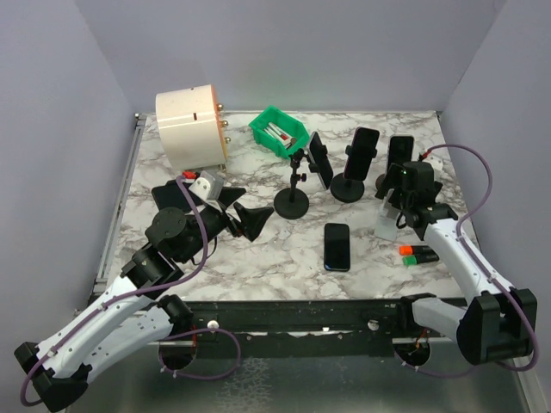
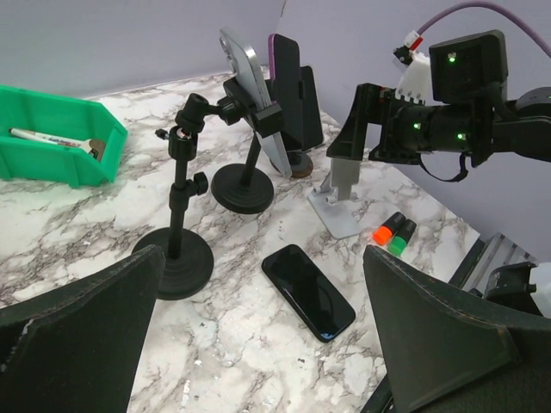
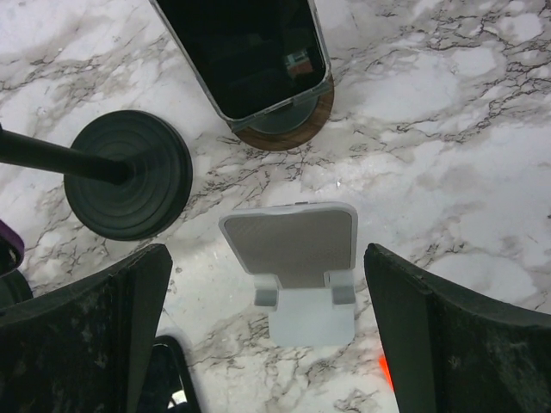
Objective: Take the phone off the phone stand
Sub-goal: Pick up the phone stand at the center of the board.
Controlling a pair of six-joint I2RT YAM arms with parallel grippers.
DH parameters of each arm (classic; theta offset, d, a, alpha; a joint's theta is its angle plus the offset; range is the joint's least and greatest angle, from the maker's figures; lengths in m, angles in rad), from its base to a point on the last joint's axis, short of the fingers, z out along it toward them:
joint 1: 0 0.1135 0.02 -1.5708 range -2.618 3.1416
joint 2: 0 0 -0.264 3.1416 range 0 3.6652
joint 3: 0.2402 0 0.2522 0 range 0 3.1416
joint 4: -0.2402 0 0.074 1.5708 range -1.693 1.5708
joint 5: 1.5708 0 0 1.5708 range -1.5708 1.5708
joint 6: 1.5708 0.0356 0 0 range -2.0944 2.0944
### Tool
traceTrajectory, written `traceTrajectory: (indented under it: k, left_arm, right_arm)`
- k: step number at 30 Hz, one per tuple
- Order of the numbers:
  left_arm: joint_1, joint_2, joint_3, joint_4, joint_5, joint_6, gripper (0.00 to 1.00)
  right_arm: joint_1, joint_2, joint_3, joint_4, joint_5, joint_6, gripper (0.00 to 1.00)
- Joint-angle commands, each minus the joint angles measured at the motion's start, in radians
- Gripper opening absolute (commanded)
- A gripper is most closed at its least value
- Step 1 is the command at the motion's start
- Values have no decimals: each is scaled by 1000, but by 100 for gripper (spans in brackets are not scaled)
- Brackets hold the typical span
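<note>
A black phone (image 1: 337, 246) lies flat on the marble table, screen up, also in the left wrist view (image 2: 308, 291). A white phone stand (image 3: 297, 275) stands empty below my right gripper (image 3: 267, 258), which hangs open above it, one finger on each side, touching nothing. In the top view the white stand (image 1: 389, 225) shows partly under the right gripper (image 1: 398, 206). My left gripper (image 1: 250, 206) is open and empty, left of the flat phone, its jaws wide in the left wrist view (image 2: 263, 284).
Three other phones sit in stands at the back: one on a black jointed stand (image 1: 320, 160), one on a black round-base stand (image 1: 365, 151), one on a wooden base (image 1: 399, 155). A green bin (image 1: 279, 131), a cream cylinder (image 1: 189, 126) and orange and green markers (image 1: 417, 254) stand around.
</note>
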Motion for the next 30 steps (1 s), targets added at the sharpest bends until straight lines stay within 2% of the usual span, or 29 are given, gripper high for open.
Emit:
traceTrajectory:
  k: [1,12,19,21,24,27,30]
  left_arm:
    - [-7,-14,23,12,31,-9,99]
    - [-6,-20,23,18,40,-15,99]
    - [-9,-25,21,18,43,-17,99]
    - [-9,-25,21,20,44,-17,99]
    - [-10,-23,20,21,45,-18,99]
    - [-11,-20,20,22,53,-22,99]
    - [-13,-20,21,23,63,-25,99]
  right_arm:
    - [-6,55,-9,69,37,-16,100]
    - [-13,147,-7,102,74,-26,100]
    - [-14,184,-45,136,64,-29,92]
    - [-14,187,-49,141,60,-32,87]
    - [-14,174,-42,128,59,-34,75]
    - [-14,121,-33,99,65,-40,63]
    - [-14,64,-14,59,82,-51,55]
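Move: The phone stand at the centre of the board is almost under my open right hand, about 1 cm ahead and 1 cm right, its middle some 7 cm down. From that stand, the phone holder is about 10 cm ahead and 2 cm left, the black stand 9 cm ahead and 13 cm left, and the loose phone 10 cm back and 16 cm left. From my left hand, the phone stand is roughly 23 cm ahead, 38 cm right, well below. I sink my right hand about 5 cm onto the phone stand, edging slightly forward then back again and tipping the fingers a little farther down. Near the bottom I close the wide-open fingers on the two side edges of its upright plate, stopping at the plate's width, and just begin to rise, by half a centimetre. ##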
